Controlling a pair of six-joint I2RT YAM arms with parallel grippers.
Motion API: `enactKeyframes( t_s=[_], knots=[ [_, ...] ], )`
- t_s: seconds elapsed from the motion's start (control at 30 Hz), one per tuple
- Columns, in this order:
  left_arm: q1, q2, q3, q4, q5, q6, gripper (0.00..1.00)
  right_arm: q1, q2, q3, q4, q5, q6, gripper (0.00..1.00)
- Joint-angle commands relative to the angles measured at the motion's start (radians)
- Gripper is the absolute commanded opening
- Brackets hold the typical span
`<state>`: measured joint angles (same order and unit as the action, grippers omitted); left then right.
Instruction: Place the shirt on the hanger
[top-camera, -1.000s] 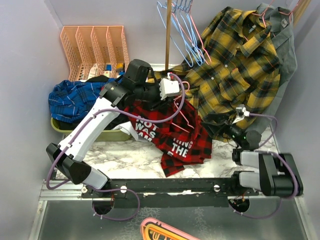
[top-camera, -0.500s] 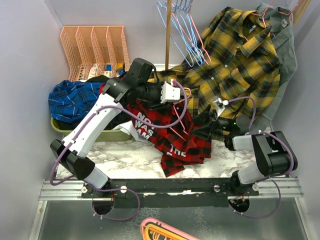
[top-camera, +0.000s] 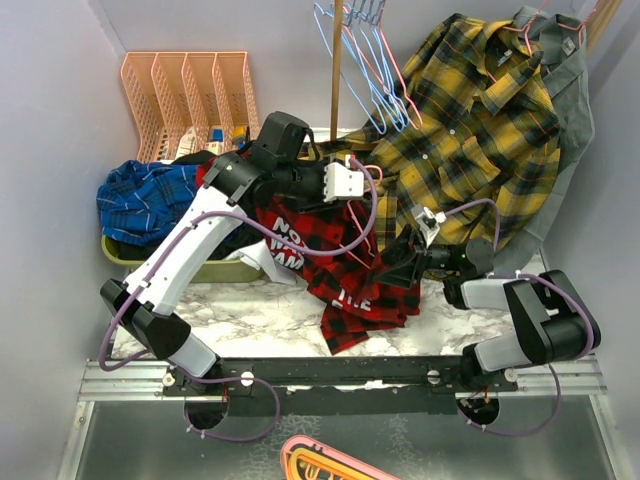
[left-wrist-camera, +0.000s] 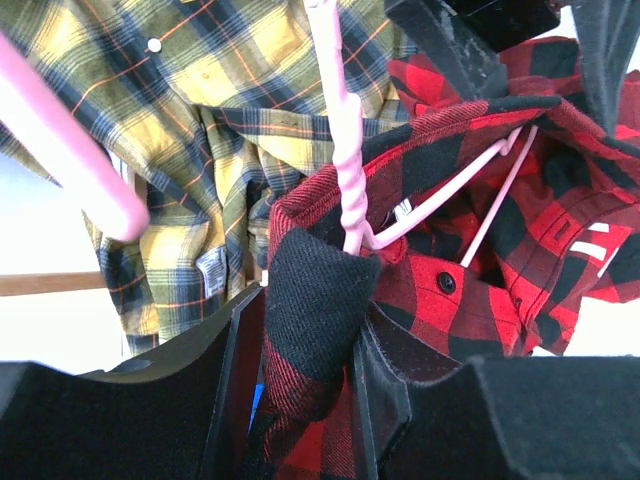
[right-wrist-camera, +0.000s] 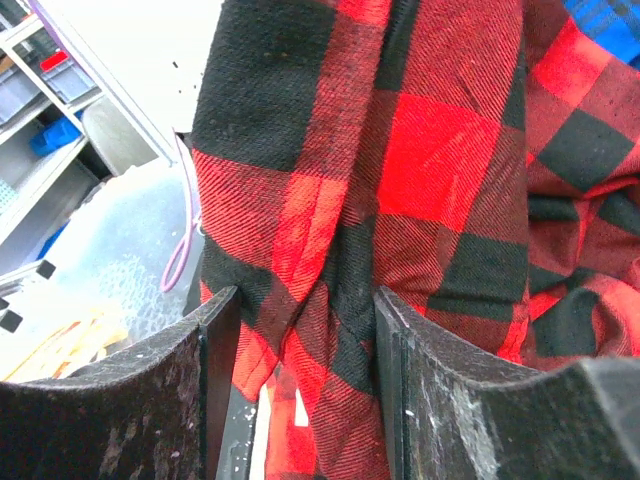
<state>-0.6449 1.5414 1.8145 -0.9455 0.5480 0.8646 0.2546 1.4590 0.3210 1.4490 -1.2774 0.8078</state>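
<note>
The red-and-black plaid shirt (top-camera: 352, 292) with white lettering hangs bunched from my left gripper (top-camera: 347, 196) down to the marble tabletop. In the left wrist view my left gripper (left-wrist-camera: 308, 360) is shut on a fold of the shirt (left-wrist-camera: 470, 260) at its collar. The pink wire hanger (left-wrist-camera: 347, 180) has its twisted neck rising out of the collar and its arms inside the shirt. It shows as thin pink wire in the top view (top-camera: 362, 228). My right gripper (top-camera: 393, 267) is at the shirt's right edge. In the right wrist view it (right-wrist-camera: 305, 330) is open with shirt fabric (right-wrist-camera: 440, 150) between the jaws.
A yellow-and-black plaid shirt (top-camera: 480, 110) hangs at the back right over a grey garment (top-camera: 572, 85). Light blue wire hangers (top-camera: 368, 60) hang by a wooden pole (top-camera: 337, 70). An orange file rack (top-camera: 190, 95) and a green bin (top-camera: 125, 255) holding a blue plaid shirt (top-camera: 150, 200) stand on the left.
My right arm has swung left from the table's right side until its gripper reached the shirt's right edge. My left gripper has held the collar in place.
</note>
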Motion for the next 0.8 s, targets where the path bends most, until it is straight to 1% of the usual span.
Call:
enactKeyframes(
  t_s=[0.0, 0.07, 0.13, 0.17, 0.2, 0.23, 0.3, 0.4, 0.47, 0.57, 0.67, 0.77],
  knots=[
    [-0.009, -0.006, 0.014, 0.070, -0.049, -0.036, 0.00, 0.009, -0.032, -0.002, 0.307, 0.032, -0.023, 0.53],
    [-0.016, -0.007, 0.018, 0.073, -0.030, -0.066, 0.00, 0.012, -0.023, 0.007, 0.308, 0.064, -0.021, 0.51],
    [-0.033, -0.009, 0.016, 0.085, -0.021, -0.103, 0.00, 0.016, -0.024, 0.020, 0.295, 0.104, -0.019, 0.46],
    [-0.045, -0.011, 0.012, 0.091, -0.020, -0.119, 0.00, 0.022, -0.030, 0.032, 0.278, 0.121, -0.022, 0.41],
    [-0.057, -0.012, 0.007, 0.102, -0.025, -0.135, 0.00, 0.031, -0.038, 0.045, 0.241, 0.136, -0.032, 0.34],
    [-0.067, -0.013, 0.000, 0.116, -0.029, -0.153, 0.00, 0.041, -0.052, 0.063, 0.185, 0.147, -0.049, 0.30],
    [-0.077, -0.009, -0.006, 0.145, -0.027, -0.201, 0.00, 0.070, -0.099, 0.092, 0.054, 0.180, -0.112, 0.29],
    [-0.079, -0.004, -0.012, 0.187, -0.027, -0.250, 0.00, 0.123, -0.185, 0.140, -0.177, 0.236, -0.240, 0.30],
    [-0.079, 0.001, -0.009, 0.196, -0.028, -0.264, 0.00, 0.145, -0.233, 0.169, -0.285, 0.272, -0.297, 0.30],
    [-0.079, 0.008, -0.002, 0.203, -0.022, -0.275, 0.00, 0.151, -0.279, 0.186, -0.328, 0.299, -0.311, 0.28],
    [-0.079, 0.013, 0.007, 0.208, -0.017, -0.287, 0.00, 0.151, -0.304, 0.202, -0.385, 0.310, -0.334, 0.15],
    [-0.079, 0.013, 0.020, 0.214, -0.023, -0.299, 0.00, 0.151, -0.310, 0.199, -0.408, 0.304, -0.338, 0.14]
  ],
)
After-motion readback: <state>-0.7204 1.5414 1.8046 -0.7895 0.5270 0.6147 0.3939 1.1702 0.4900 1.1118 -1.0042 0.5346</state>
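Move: My right fingers, half open, straddle a fold of the red shirt's right shoulder edge, its middle about 2 cm left of the hand point and level with it. The hanger's right arm ends roughly 2 cm farther out, 2 cm left and 6 cm higher; its neck is about 8 cm ahead, 5 cm left and 12 cm above. From my left hand, holding the collar cloth, the neck is 4 cm right and 1 cm ahead, the shoulder edge some 9 cm back, 7 right, 13 down. I close my right fingers on the fold of the red shirt, then lift it about 10 cm and carry it some 3 cm left, up past the end of the hanger's right arm, rolling the hand roughly 20 degrees. Meanwhile my left hand keeps its pinch on the collar beside the neck and shifts about 3.5 cm right and a little up. ##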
